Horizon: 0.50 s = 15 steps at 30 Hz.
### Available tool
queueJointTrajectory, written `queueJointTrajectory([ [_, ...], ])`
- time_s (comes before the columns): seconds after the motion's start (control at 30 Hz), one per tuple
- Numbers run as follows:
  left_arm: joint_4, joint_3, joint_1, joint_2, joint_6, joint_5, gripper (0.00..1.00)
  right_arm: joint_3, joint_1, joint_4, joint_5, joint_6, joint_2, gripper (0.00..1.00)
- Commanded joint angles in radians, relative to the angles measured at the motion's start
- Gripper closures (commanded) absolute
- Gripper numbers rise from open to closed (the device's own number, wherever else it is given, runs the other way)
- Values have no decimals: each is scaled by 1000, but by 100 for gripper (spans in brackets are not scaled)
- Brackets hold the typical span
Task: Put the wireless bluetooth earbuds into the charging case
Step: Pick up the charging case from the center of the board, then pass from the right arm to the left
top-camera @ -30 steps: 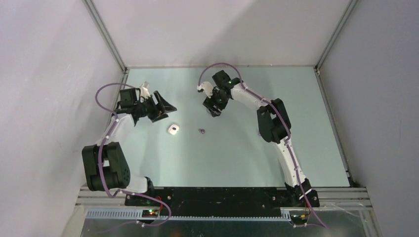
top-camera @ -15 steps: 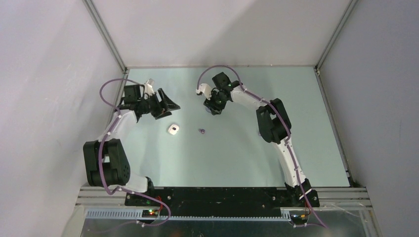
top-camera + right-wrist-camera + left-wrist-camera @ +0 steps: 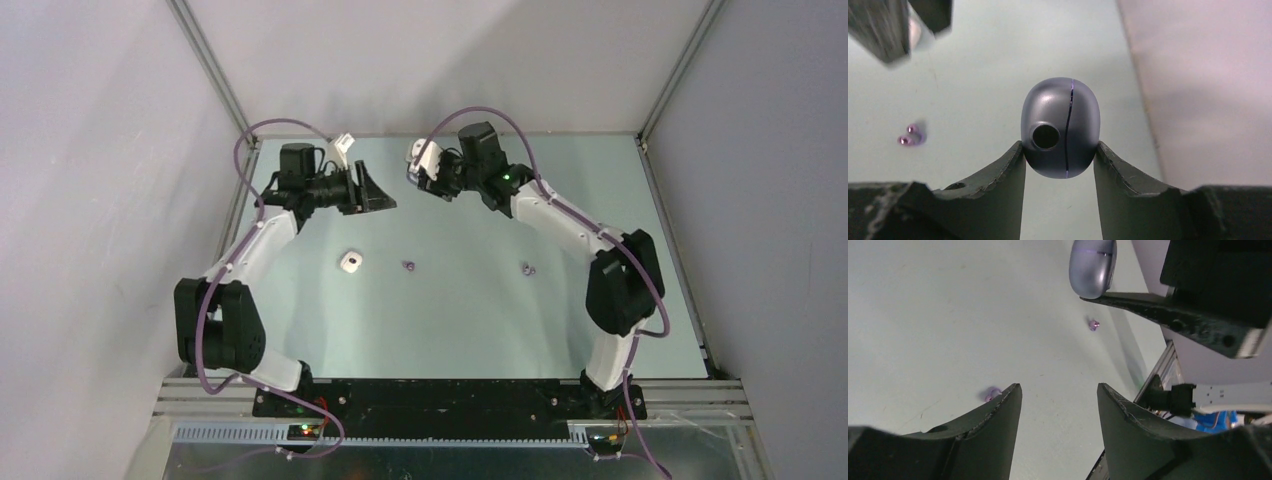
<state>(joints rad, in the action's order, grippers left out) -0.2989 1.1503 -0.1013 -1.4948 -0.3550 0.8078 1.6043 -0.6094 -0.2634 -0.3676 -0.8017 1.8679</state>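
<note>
A grey-purple charging case (image 3: 1060, 127) with its lid shut sits between the tips of my right gripper (image 3: 1059, 145), which is shut on it and holds it in the air over the back of the table (image 3: 470, 320). From above, the right gripper (image 3: 420, 175) faces my left gripper (image 3: 385, 198) a short way apart. The left gripper (image 3: 1058, 387) is open and empty, and the case (image 3: 1093, 267) shows above and beyond its tips. Two purple earbuds (image 3: 408, 265) (image 3: 527, 268) lie on the table. The left wrist view shows both (image 3: 992, 394) (image 3: 1093, 324), the right wrist view one (image 3: 910, 136).
A small white case-like object (image 3: 350, 262) lies on the table left of the purple earbuds. Grey walls close in the table at the left, back and right. The arms' black base rail (image 3: 450, 395) runs along the near edge.
My right gripper shut on the charging case and lifted it off the table toward the back. The left arm rose and swung back-right to face it, its jaws narrowing. One purple earbud came into sight.
</note>
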Motion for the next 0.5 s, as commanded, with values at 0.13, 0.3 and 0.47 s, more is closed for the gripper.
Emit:
queueJointTrajectory([
  [0.13, 95, 92, -83, -14, 80, 59, 32, -26, -39, 128, -3, -25, -84, 67],
  [0.3, 167, 113, -86, -44, 16, 71, 32, -25, -55, 133, 2, -50, -98, 67],
  [0.47, 207, 129, -86, -68, -24, 69, 34, -33, -61, 144, -7, -60, -112, 67],
])
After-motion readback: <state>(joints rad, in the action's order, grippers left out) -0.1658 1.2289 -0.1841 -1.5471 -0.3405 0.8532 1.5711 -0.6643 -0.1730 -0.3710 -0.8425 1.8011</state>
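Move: Held in the right fingers, the purple charging case lies about 11 cm to the right of the left hand and 6 cm ahead, at about its height; the left fingers are some 6 cm back and 11 cm to the left of the right hand. Down on the table, roughly 19 cm below the left hand, the white case stands 3 cm back and 4 cm to its left, and a purple earbud 4 cm back and 8 cm to its right. Closing in on the purple case, the open left hand goes about 4 cm right and 3 cm up, easing slightly forward late, its fingers tipping up about 10 degrees. The right hand keeps its pinch on the case and lifts it some 5 cm, sinks back about 1 cm, and meanwhile brings it 2 cm left and 2 cm back towards the left fingers. ##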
